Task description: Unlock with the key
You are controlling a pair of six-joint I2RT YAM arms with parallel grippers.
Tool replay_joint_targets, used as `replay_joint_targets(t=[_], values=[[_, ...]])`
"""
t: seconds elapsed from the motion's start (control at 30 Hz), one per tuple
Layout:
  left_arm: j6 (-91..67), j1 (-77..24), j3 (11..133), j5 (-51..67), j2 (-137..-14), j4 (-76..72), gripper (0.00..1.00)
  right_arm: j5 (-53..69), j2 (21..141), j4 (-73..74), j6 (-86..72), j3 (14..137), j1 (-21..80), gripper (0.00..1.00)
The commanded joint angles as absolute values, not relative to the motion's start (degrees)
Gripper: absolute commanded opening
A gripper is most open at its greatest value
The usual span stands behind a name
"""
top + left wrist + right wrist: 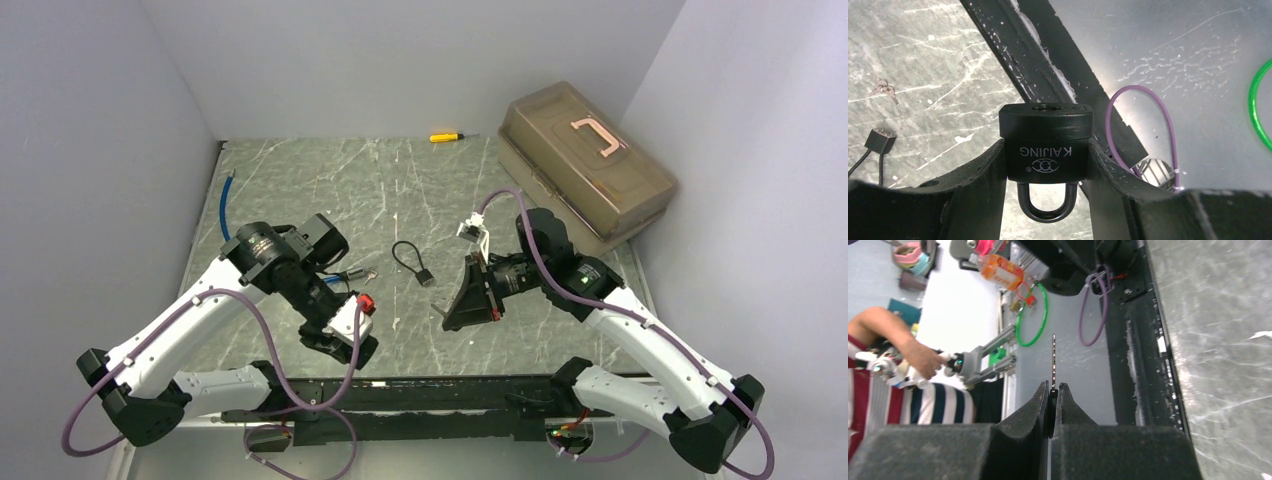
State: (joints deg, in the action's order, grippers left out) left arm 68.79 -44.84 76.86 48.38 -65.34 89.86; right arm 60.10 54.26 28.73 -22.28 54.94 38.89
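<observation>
A black padlock (1046,145) marked KAIJING sits between my left gripper's fingers (983,175), body clamped on both sides. Its shackle is closed and points back toward the wrist; the keyhole end faces away. In the top view my left gripper (345,338) hangs near the table's front edge. My right gripper (1053,390) is shut on the head of a key (1053,360), whose thin blade sticks straight out, edge-on. From above, my right gripper (462,305) points down and left toward the left one, a short gap apart.
A small cable lock (413,262) and a loose bunch of keys (358,272) lie on the marble table between the arms. A brown toolbox (585,168) stands at the back right, a yellow screwdriver (447,136) at the far edge, a blue cable (226,205) at the left.
</observation>
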Motion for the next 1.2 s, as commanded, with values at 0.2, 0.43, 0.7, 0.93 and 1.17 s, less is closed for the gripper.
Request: replay_joint_targets(t=[0.2,0.43,0.7,0.93,1.17], values=[[77.0,-45.1,78.1,43.6,-65.8,89.0,0.00,73.6,54.3,0.6,-45.0,43.9,38.6,0.00],[72.3,-45.1,77.2,36.7,-66.2,75.4,0.00,73.1,61.2,6.8,-41.1,47.6,38.7,0.00],[67.5,-45.1,83.6,32.8,-71.6,77.7,0.00,69.6,67.8,13.2,-37.6,51.2,40.3,0.00],[61.7,-45.1,81.5,32.1,-69.5,71.0,0.00,64.8,71.0,19.5,-34.1,54.7,42.0,0.00],[60.0,-45.3,82.3,31.8,-69.0,70.2,0.00,63.6,73.9,19.3,-34.4,56.2,43.2,0.00]])
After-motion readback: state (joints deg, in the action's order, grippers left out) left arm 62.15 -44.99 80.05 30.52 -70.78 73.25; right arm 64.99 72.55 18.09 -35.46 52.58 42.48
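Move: Across from the right hand, the padlock held in the left gripper lies about 15 cm to its left, some 4 cm back and 5 cm lower. From the left hand, the key in the right gripper is about 13 cm to the right, 5 cm ahead and 4 cm higher. On the table, some 26 cm below the right hand, the small black cable lock lies 17 cm ahead and 4 cm left; the tiny keys 13 cm ahead and 3 cm right. Swinging the padlock out from near the table's front edge, the left hand goes about 9 cm forward and slightly right, towards the key, its fingers tipping forward. The right hand first eases back and down, then brings the key left, down and a little forward towards the padlock, ending some 5 cm lower, its wrist turned about 20 degrees. Both grippers keep their hold. ##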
